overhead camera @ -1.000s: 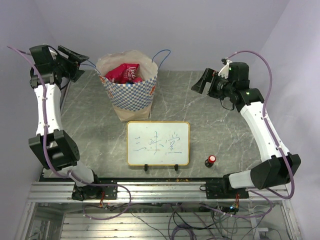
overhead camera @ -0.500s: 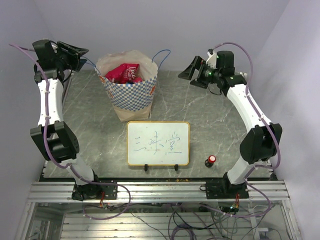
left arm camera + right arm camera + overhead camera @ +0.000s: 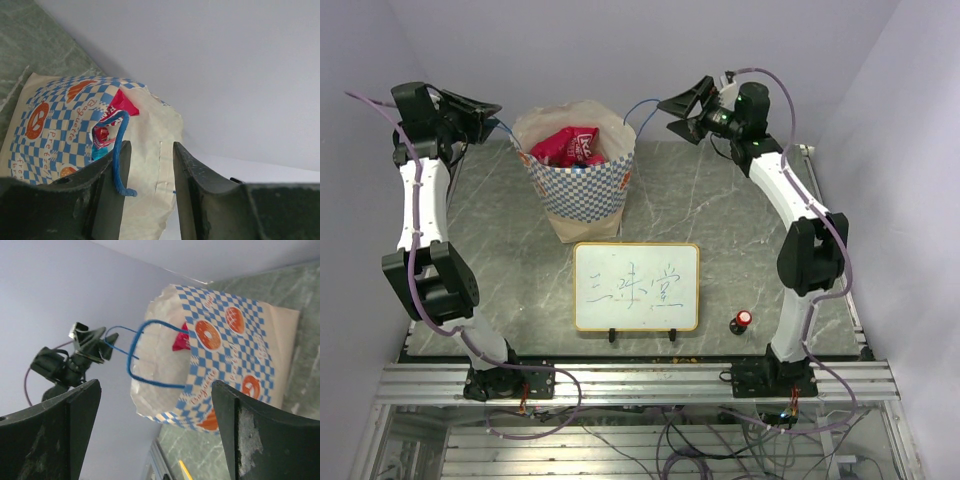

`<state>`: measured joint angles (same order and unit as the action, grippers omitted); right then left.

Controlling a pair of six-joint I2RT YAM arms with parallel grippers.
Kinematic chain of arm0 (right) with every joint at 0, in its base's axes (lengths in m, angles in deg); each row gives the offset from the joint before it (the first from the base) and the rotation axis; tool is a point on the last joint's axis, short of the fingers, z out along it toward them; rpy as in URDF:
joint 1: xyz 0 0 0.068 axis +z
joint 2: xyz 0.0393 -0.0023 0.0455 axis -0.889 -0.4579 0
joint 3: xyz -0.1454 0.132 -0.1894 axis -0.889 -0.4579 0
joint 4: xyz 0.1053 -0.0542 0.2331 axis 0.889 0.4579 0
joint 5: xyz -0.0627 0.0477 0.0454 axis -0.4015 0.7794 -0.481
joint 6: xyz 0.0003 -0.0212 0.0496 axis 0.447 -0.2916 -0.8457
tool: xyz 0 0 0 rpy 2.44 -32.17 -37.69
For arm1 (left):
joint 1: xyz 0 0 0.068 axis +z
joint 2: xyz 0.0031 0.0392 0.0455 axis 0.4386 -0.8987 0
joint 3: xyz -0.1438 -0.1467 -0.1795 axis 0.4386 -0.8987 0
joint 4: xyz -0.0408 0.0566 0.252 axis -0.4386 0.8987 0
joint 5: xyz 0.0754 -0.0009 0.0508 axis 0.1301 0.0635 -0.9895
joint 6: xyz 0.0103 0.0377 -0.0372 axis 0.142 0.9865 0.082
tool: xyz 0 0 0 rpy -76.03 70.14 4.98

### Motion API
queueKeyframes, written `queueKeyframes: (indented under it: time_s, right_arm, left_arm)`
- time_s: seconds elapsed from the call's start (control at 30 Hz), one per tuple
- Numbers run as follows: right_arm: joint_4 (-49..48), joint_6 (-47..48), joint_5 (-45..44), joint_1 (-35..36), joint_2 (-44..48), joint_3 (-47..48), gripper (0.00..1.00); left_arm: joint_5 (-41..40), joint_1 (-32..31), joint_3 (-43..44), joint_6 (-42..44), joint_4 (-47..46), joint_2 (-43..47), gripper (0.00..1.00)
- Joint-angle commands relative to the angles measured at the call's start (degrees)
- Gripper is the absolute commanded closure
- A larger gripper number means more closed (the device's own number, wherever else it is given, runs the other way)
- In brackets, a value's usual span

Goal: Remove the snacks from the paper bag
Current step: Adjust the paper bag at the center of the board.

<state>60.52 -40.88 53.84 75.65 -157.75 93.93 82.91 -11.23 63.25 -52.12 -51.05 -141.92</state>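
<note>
The paper bag (image 3: 582, 185) stands upright at the back of the table, with red snacks (image 3: 569, 146) showing in its mouth. My left gripper (image 3: 487, 108) hovers at the bag's left rim. In the left wrist view the left gripper (image 3: 150, 147) is partly closed but still open, and the left blue cord handle (image 3: 117, 157) hangs between its fingers against the left finger (image 3: 107, 195). A red packet (image 3: 120, 102) peeks over the bag's rim. My right gripper (image 3: 677, 107) is wide open just right of the right cord handle (image 3: 642, 104). In the right wrist view that handle (image 3: 150, 354) loops ahead of the right gripper (image 3: 155, 386).
A framed whiteboard (image 3: 636, 286) stands in front of the bag. A small red-capped black knob (image 3: 742, 320) sits near the front right. The back wall rises close behind the bag and both grippers.
My right arm has swung left and up to the bag's right handle. The left gripper has shifted slightly right and narrowed around the left cord handle.
</note>
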Motion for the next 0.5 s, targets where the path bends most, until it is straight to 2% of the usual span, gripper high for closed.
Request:
queueKeyframes:
  time_s: [0.0, 0.17, 0.23, 0.4, 0.47]
  right_arm:
    - [-4.91, -4.55, 1.72, 2.19, -3.36, 6.48, 0.11]
    - [-5.84, -6.77, 1.21, 3.38, -9.08, 12.24, 0.20]
    - [-4.61, -6.50, 1.04, 3.44, -10.73, 15.52, 0.27]
    - [-6.53, -9.06, 1.33, 3.45, -11.89, 15.44, 0.62]
    - [-6.68, -9.59, 1.64, 3.46, -12.17, 15.59, 0.72]
  left_arm:
    - [-0.41, -0.18, -1.35, -0.80, 0.66, 0.53, 0.52]
    - [-0.64, 0.03, 1.71, 1.16, 3.90, -1.12, 0.55]
    - [-0.77, 0.15, 3.20, 1.84, 5.22, -1.79, 0.61]
    - [-0.96, 0.54, 4.33, 1.93, 5.57, -1.70, 0.72]
    - [-0.94, 0.98, 5.05, 1.46, 4.93, -1.85, 0.78]
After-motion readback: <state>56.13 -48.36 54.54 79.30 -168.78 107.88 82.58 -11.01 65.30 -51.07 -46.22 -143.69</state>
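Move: Just off the right fingertips, the blue right handle of the paper bag stands about 6 cm to the left and 2 cm ahead, near hand height. The bag's middle is some 19 cm left of that hand, 7 cm back and 18 cm below, with the red snack packs about 21 cm left, 6 cm back and 9 cm below. The left handle lies some 4 cm right of the left hand and 2 cm back, slightly lower; the bag's middle is 19 cm to that hand's right, 7 cm back and 18 cm below. Reaching left and a little forward, about 5 cm in all with a rise of some 2 cm, the right hand brings its wide-open fingers over the outer end of the right handle and closes them to roughly a third. The left hand stays by the left handle, sinking 1.5 cm and narrowing its half-open fingers around the loop's end without shutting fully. ##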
